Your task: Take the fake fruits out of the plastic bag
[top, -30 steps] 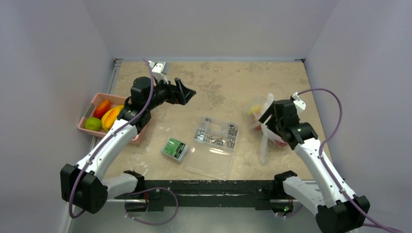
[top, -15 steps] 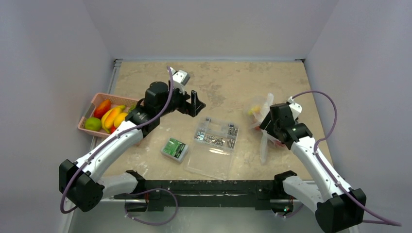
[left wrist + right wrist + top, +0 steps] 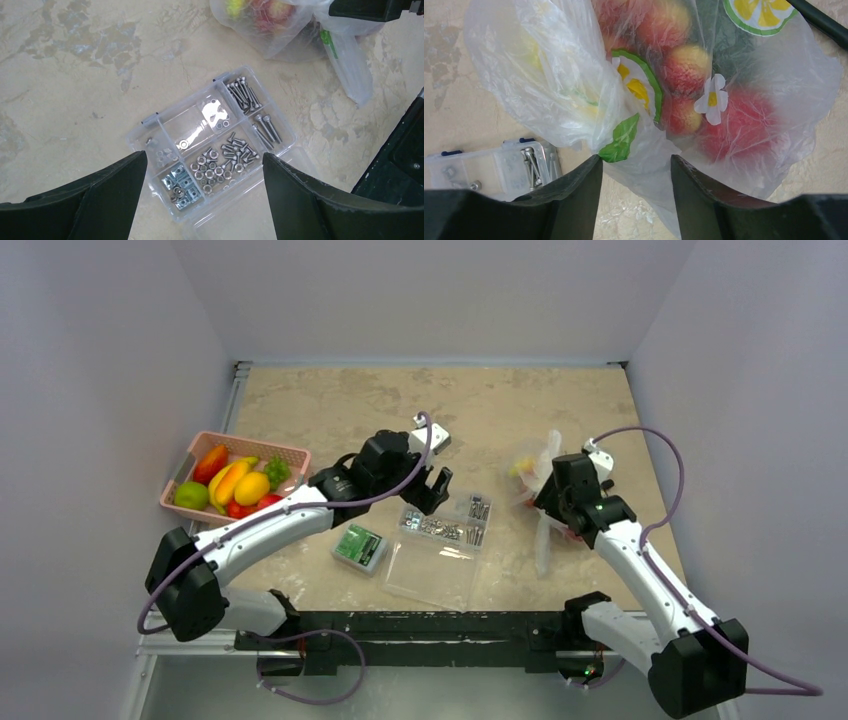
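Observation:
The plastic bag (image 3: 541, 462) lies crumpled at the right of the table, see-through with lemon-slice prints (image 3: 640, 85). Inside it show the fake fruits: red and yellow rounded pieces (image 3: 684, 67) and a yellow one (image 3: 517, 468). My right gripper (image 3: 635, 159) is right at the bag (image 3: 549, 75). Its jaws stand part-way apart with a fold of bag film in the gap, not pinched. My left gripper (image 3: 204, 156) hangs open and empty over the clear box of metal parts (image 3: 215, 145), left of the bag (image 3: 280, 30).
A pink basket (image 3: 270, 443) at the left holds a mango, a lime and other fruits. The clear parts box (image 3: 445, 523) with its open lid (image 3: 430, 575) lies mid-table. A small green-and-white box (image 3: 360, 546) lies beside it.
My left arm has swung right, from beside the basket to above the parts box. My right gripper's jaws have narrowed around the bag fold.

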`<action>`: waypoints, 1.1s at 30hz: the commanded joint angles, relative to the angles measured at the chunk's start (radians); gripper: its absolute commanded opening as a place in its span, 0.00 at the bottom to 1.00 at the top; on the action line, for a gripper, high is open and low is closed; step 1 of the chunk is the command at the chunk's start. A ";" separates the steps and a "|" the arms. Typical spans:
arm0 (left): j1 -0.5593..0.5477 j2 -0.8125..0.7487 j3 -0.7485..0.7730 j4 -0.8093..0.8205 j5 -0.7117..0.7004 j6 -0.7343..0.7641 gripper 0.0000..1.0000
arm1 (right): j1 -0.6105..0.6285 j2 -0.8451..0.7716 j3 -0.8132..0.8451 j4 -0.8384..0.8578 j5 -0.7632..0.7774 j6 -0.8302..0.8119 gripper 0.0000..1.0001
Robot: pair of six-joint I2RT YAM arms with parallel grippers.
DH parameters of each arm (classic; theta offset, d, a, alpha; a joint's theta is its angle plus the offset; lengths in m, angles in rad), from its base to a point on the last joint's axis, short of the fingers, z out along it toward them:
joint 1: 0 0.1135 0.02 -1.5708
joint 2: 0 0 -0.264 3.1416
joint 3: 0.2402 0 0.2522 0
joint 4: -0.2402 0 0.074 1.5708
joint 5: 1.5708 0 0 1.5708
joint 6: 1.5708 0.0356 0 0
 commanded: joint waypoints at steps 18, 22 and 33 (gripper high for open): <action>-0.117 0.401 0.317 0.306 -0.002 -0.537 0.84 | 0.002 -0.285 -0.091 0.122 -0.123 0.087 0.00; -0.144 0.517 0.434 0.297 -0.001 -0.536 0.82 | 0.002 -0.246 -0.100 0.135 -0.141 0.072 0.00; -0.145 0.697 0.610 0.206 0.018 -0.557 0.60 | 0.002 -0.237 -0.103 0.090 -0.143 0.048 0.00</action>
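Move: The plastic bag's loose neck is already between the right hand's open fingers, about 1 cm below the fingertips. Inside the bag, the yellow fruit lies some 11 cm ahead and 7 cm left of that hand, the red fruit about 2 cm ahead and 6 cm right, both roughly 8 cm down. For the left hand the neck is about 25 cm right, 2 cm ahead and 7 cm lower; the parts box sits almost beneath it, 2 cm ahead, 2 cm right, 17 cm down. The right fingers close fully on the gathered plastic of the bag's neck, then lift it about 4 cm and ease back down 2, drifting left with the fingertips swinging slightly left and up. Meanwhile the left hand, after a small dip back, sweeps some 20 cm right and a little forward to the bag, rolling about 25 degrees, its wide fingers starting to narrow around the loose plastic near the right fingertips. ##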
